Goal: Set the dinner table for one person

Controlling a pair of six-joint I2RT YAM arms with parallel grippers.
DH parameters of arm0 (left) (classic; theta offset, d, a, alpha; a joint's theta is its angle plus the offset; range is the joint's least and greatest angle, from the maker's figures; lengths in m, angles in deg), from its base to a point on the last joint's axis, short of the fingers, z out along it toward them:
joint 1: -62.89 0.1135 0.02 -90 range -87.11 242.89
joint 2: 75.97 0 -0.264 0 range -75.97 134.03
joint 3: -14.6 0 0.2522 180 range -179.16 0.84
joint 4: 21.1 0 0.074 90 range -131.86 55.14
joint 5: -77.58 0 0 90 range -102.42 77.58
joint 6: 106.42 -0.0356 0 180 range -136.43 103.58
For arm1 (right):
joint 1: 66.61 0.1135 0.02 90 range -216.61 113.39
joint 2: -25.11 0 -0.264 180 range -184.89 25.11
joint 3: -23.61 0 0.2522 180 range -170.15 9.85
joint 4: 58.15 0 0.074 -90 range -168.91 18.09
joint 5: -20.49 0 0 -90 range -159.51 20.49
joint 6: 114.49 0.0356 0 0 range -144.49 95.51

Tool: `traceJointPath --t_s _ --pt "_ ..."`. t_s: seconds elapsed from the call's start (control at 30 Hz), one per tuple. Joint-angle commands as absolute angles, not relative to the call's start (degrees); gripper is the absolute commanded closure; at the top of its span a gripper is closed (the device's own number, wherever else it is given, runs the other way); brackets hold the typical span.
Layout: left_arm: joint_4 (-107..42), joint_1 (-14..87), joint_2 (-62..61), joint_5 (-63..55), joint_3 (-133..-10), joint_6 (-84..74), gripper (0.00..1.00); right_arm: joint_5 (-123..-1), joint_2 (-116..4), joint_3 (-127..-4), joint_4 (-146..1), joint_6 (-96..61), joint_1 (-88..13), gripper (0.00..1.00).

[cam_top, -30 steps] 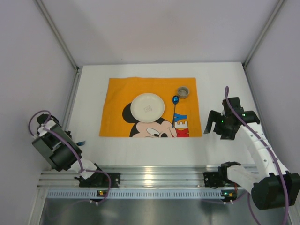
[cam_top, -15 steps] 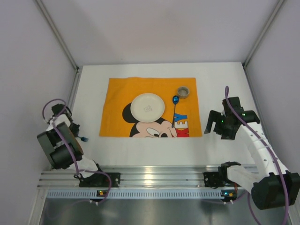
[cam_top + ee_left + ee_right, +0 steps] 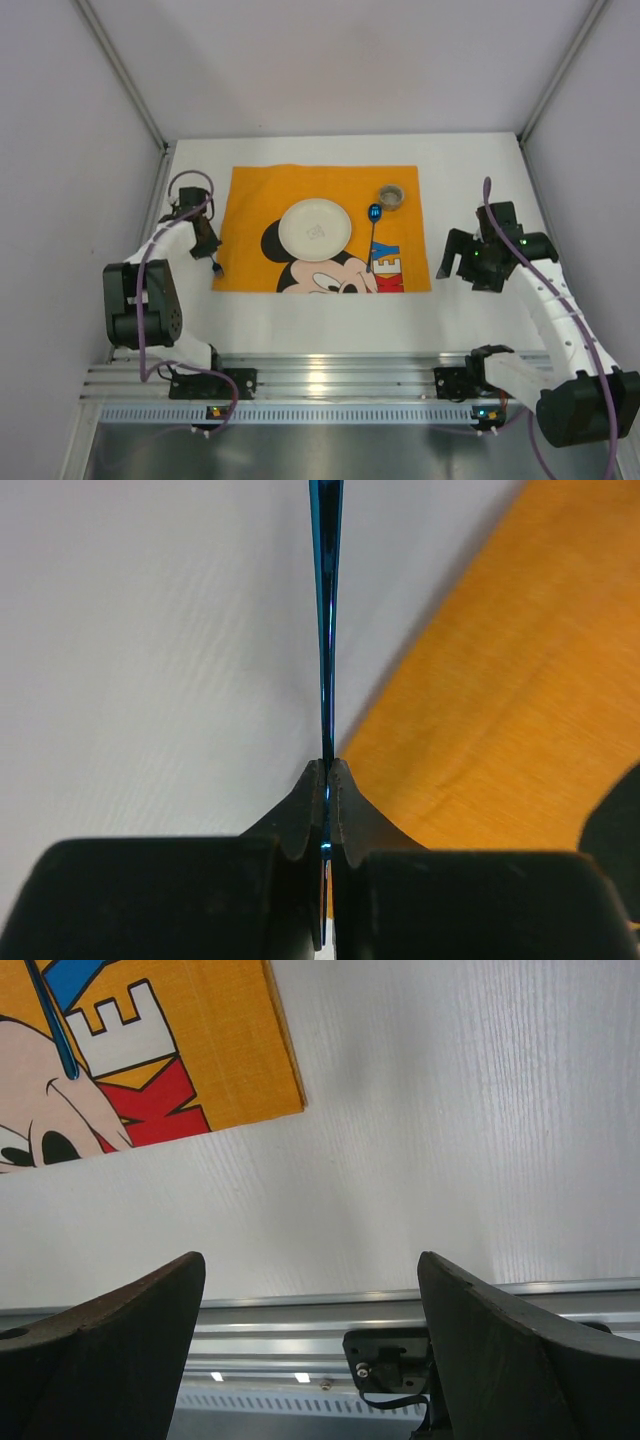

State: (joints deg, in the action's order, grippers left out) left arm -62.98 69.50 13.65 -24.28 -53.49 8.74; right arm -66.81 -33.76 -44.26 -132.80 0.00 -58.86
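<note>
The dinner table (image 3: 320, 315) is a white top with an orange Mickey Mouse mat (image 3: 250, 190) on it. A white plate (image 3: 316, 229) lies in the middle of the mat. To its right lies a blue spoon (image 3: 373, 238), and a small round cup (image 3: 391, 195) stands beyond the spoon. My left gripper (image 3: 207, 246) hangs at the mat's left edge. It is shut (image 3: 327, 766) on a thin blue utensil (image 3: 325, 630), seen edge-on and pointing away over the table beside the mat (image 3: 520, 680). My right gripper (image 3: 468, 270) is open (image 3: 310, 1260) right of the mat, nothing between its fingers.
A silver aluminium rail (image 3: 320, 375) runs along the near edge, also in the right wrist view as the rail (image 3: 300, 1310). Grey walls and slanted frame posts (image 3: 125, 75) close the sides and back. The mat's corner (image 3: 200, 1040) and the spoon's handle (image 3: 55, 1030) show at upper left.
The left arm has swung from the near left corner up to the mat's left edge, carrying the blue utensil it already held. The right arm has hardly moved.
</note>
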Motion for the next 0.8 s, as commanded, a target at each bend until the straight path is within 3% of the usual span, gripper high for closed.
traceJointPath --t_s 0.0,0.13,0.23,0.53,0.77 --pt "-61.75 64.48 10.95 -25.35 -58.04 2.04 1.0 -67.31 -32.2 -46.4 -132.91 -0.41 -58.53 0.12" --pt "-59.56 56.58 8.67 -19.03 -59.98 -5.42 1.0 -66.7 -32.02 -47.54 -132.47 -0.06 -58.53 0.12" --pt "-57.8 53.49 7.17 -5.61 -60.86 -9.55 1.0 -61.96 -31.5 -49.29 -129.15 0.03 -58.53 0.1" --pt "-56.22 39.0 4.1 13.66 -63.15 -8.26 1.0 -40.26 -39.74 -54.83 -115.53 8.72 -58.53 0.07" --pt "-57.8 27.65 4.0 15.62 -64.9 -5.88 1.0 -19.34 -47.84 -53.43 -98.56 19.62 -58.27 0.09"
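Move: The left hand already grips the blue fork low over the mat's left side; the open right gripper it is bound for is about 65 cm to its right, 11 cm back and 8 cm higher, with the plate 29 cm right and 5 cm ahead. From the right hand the fork is some 65 cm left, 14 cm ahead and 8 cm lower; the spoon lies 21 cm left and 16 cm ahead, the cup 14 cm left and 28 cm ahead, both about 13 cm below. Keeping its pinch on the fork, the left hand sweeps about 32 cm right across the mat towards the right gripper, rising some 12 cm, at first edging forward and then curving back, while the wrist turns roughly 70 degrees clockwise and the fork's handle swings round to the right gripper's side. After a short wait the right hand comes to meet it with fingers still wide open, going left, forward and up by 8 to 11 cm each way and rolling so its fingers swing from down towards the left hand, without yet touching the fork. ##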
